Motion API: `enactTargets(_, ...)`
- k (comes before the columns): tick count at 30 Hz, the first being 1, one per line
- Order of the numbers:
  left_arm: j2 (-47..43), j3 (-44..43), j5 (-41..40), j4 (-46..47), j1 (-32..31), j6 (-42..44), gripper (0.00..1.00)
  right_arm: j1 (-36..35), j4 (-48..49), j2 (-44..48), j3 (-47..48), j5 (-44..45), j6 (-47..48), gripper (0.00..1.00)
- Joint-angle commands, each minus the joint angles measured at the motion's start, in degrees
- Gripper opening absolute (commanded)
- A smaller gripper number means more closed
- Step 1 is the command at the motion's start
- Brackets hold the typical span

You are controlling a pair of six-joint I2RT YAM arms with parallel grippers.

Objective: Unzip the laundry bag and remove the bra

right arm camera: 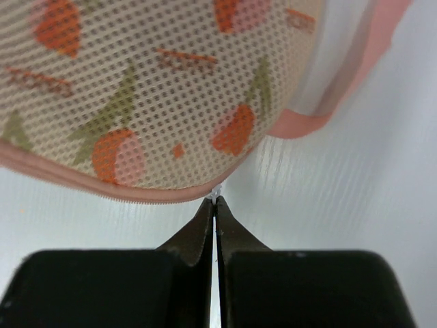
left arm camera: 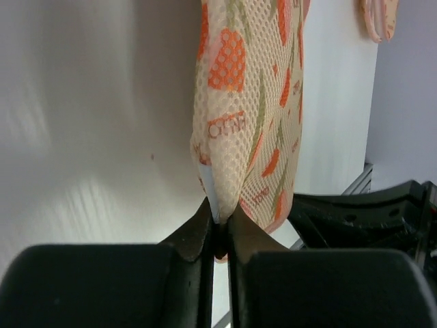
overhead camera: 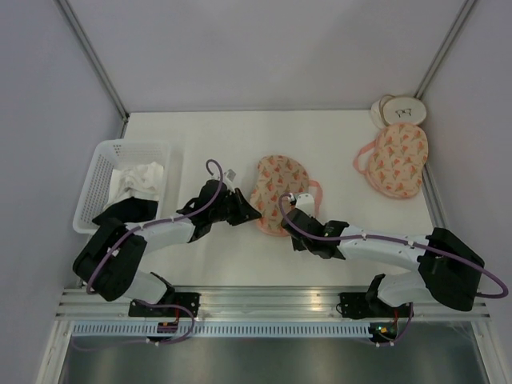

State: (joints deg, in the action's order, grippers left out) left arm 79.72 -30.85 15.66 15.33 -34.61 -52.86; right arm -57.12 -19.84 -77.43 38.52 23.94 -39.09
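The laundry bag (overhead camera: 282, 192), peach mesh with orange print and pink zip trim, lies at the table's middle. My left gripper (overhead camera: 252, 210) is at its left edge. In the left wrist view that gripper (left arm camera: 220, 219) is shut on the bag's (left arm camera: 252, 102) mesh edge beside a small white tag (left arm camera: 208, 184). My right gripper (overhead camera: 298, 214) is at the bag's near right edge. In the right wrist view it (right arm camera: 216, 201) is shut on the small white zip pull (right arm camera: 217, 193) under the pink zip trim (right arm camera: 136, 193). The bra is hidden.
A rounder pouch of the same print (overhead camera: 398, 158) lies at the back right, with round white pads (overhead camera: 398, 110) behind it. A white basket (overhead camera: 100, 188) holding white and black cloths stands at the left. The right arm (left arm camera: 369, 212) shows dark beside the bag.
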Motion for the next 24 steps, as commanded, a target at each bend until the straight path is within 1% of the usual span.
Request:
enactTargets(1,5.1,-6.9,0.2,6.2,1.3,10.8,0.13,0.2,-1.4,3.7,1.0,1.6,1.5,0.00)
enactTargets(2,7.9,-8.3,0.8,6.1,1.4,10.8,0.21,0.2,-0.9,4.1,1.0,0.8,2.0,0.00)
enactTargets(3,8.8,-11.0,0.9,5.7,1.5,10.6,0.43,0.2,-0.4,4.9,1.1,-0.1,2.4,0.00)
enactTargets(4,9.5,-12.0,0.7,5.0,1.4,10.0,0.52,0.2,0.2,5.1,1.2,-0.9,2.8,0.00)
enactTargets(6,9.2,-13.8,-2.8,-0.4,0.9,7.9,0.62,0.2,1.7,5.5,1.3,-2.7,3.8,0.01)
enactTargets(7,8.4,-13.7,-4.9,-2.7,0.6,7.3,0.64,0.2,2.2,5.4,1.5,-4.5,4.2,0.00)
enactTargets(8,7.2,-13.4,-10.1,-5.2,0.2,6.6,0.67,0.2,3.0,5.4,1.5,-6.1,4.6,0.01)
enactTargets(9,4.2,-12.5,-12.0,-10.4,-0.1,4.7,0.73,0.2,4.9,5.2,1.6,-7.4,5.2,0.01)
enactTargets(10,2.7,-11.5,-13.4,-11.9,-0.2,3.7,0.74,0.2,6.3,5.0,1.6,-12.1,6.2,0.00)
enactTargets(11,0.7,-10.3,-14.2,-12.9,-0.2,2.4,0.75,0.2,8.2,4.8,1.3,-15.0,7.0,0.00)
enactTargets(12,-2.6,-7.2,-14.0,-13.0,-0.4,-0.3,0.76,0.2,12.1,4.6,0.7,-17.8,7.6,0.00)
enactTargets(13,-4.4,-5.7,-13.8,-12.9,-0.6,-1.5,0.77,0.2,13.9,4.3,0.6,-23.7,9.0,0.00)
enactTargets(15,-7.7,-1.9,-11.4,-11.0,-1.6,-4.7,0.78,0.2,17.6,3.3,0.7,-28.2,9.8,0.00)
enactTargets(17,-9.1,0.5,-7.4,-10.2,-2.0,-8.2,0.79,0.2,18.5,2.5,1.1,-29.2,10.3,0.00)
enactTargets(20,-10.1,3.6,-4.4,-6.2,-4.1,-11.8,0.78,0.2,19.4,1.1,2.0,-30.0,11.1,0.00)
enactTargets(22,-8.9,4.7,-3.8,-2.8,-5.6,-14.5,0.78,0.2,21.1,0.5,2.2,-31.5,11.1,0.00)
enactTargets(24,-7.3,5.1,-1.3,-0.5,-6.1,-16.7,0.77,0.2,22.6,0.0,1.7,-31.1,10.8,0.01)
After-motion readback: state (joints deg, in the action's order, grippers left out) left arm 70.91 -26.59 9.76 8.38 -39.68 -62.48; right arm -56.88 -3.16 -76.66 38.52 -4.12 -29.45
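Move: At the bag's near edge, the right hand pinches the zipper pull, which lies from the left hand about 12 cm to the right, 6 cm back and 4 cm lower. The bag corner in the left fingers is, from the right hand, some 12 cm left, 6 cm ahead and 4 cm up. From the right hand, the laundry bag's middle lies about 13 cm ahead and 4 cm left, and its pink strap 13 cm ahead and 8 cm right. Opening wide, the left hand lets go of the bag corner as it reaches forward about 5 cm, rises a little, then swings back some 9 cm and sinks towards the near edge beside the pull. Keeping its pinch, the right hand first lifts, then draws the pull left about 9 cm and slightly back, turning some 25 degrees counter-clockwise and rolling its left side up. ##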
